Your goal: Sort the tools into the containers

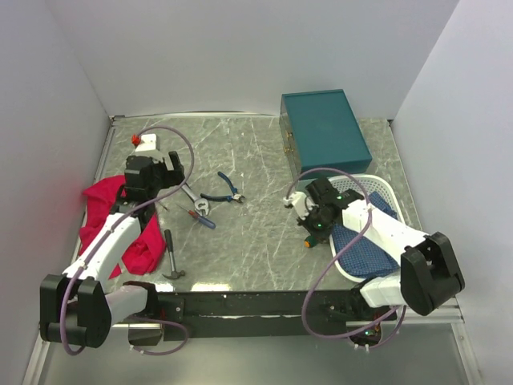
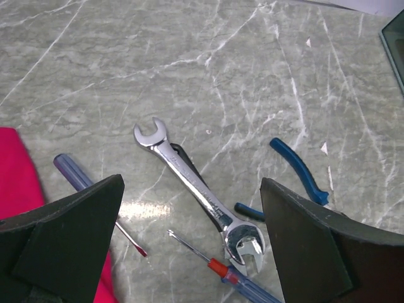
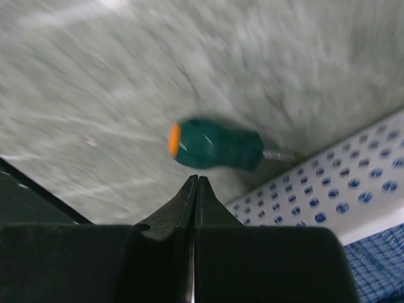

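Note:
My left gripper [image 2: 192, 183] hangs open above a silver wrench [image 2: 199, 189], with nothing between its fingers. Around the wrench lie blue-handled pliers [image 2: 300, 169], a red-and-blue-handled screwdriver [image 2: 252, 281] and a second, thin screwdriver [image 2: 76, 177]. A small black-handled hammer [image 1: 170, 257] rests near the front edge. My right gripper [image 3: 197, 181] is shut and holds nothing. The stubby green-and-orange screwdriver [image 3: 214, 145] lies on the table just beyond its tips, beside the white perforated basket [image 3: 341, 183]. From above, the right gripper [image 1: 313, 224] sits left of the basket [image 1: 385, 192]. The teal box [image 1: 325, 128] stands closed at the back.
A red cloth [image 1: 120, 228] lies under the left arm at the table's left side. Blue mesh fabric [image 3: 379, 259] lines the basket. White walls enclose the table at the left, the back and the right.

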Robot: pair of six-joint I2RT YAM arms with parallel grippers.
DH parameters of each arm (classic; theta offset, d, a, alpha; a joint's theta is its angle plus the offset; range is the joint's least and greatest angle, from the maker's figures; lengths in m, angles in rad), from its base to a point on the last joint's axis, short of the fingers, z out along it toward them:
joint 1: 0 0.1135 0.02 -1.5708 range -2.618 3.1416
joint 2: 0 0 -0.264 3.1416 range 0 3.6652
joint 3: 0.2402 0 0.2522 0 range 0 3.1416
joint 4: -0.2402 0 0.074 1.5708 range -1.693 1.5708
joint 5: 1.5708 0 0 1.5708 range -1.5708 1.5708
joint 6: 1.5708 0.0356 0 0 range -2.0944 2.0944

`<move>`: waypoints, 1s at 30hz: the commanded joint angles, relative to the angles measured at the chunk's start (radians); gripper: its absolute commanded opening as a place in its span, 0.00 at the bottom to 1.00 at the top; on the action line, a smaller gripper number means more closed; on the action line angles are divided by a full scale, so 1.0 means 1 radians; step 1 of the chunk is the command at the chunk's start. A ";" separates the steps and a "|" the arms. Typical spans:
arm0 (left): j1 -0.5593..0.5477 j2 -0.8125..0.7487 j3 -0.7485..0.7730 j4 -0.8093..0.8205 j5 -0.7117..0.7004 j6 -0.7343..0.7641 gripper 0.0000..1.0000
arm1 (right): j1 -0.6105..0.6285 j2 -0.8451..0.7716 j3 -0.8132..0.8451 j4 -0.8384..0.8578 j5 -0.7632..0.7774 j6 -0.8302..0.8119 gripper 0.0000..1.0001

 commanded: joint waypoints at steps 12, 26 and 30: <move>-0.036 0.077 0.145 0.083 0.079 -0.074 0.96 | -0.379 0.079 0.095 -0.059 0.055 -0.118 0.00; -0.284 0.546 0.545 -0.089 0.091 -0.464 0.96 | -0.395 -0.174 0.353 0.577 0.239 0.294 0.00; -0.298 0.674 0.609 -0.029 0.096 -0.530 0.96 | -0.473 -0.024 0.399 0.710 0.369 0.372 0.00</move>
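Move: The container's long left wall stands about 4 cm to the right of the right hand's shut fingers, the container's middle some 16 cm right, both roughly level fore and aft. The green screwdriver lies almost straight below, about 4 cm down; the cabinet is some 30 cm ahead and 6 right. From the left hand the cabinet's knobs are about 36 cm right, 17 ahead and 10 lower; the pliers lie 14 right, 3 ahead, 18 down. The container is shoved sideways by the right hand's closed fingers, which sweep about 10 cm right and sink a couple of centimetres against its left wall, then come free and climb steeply some 30 cm, heading forward as the wrist swings them up from pointing down. The open left hand lifts slightly, then sweeps about 20 cm right and 9 forward towards the cabinet's knobs, dipping at the end. ##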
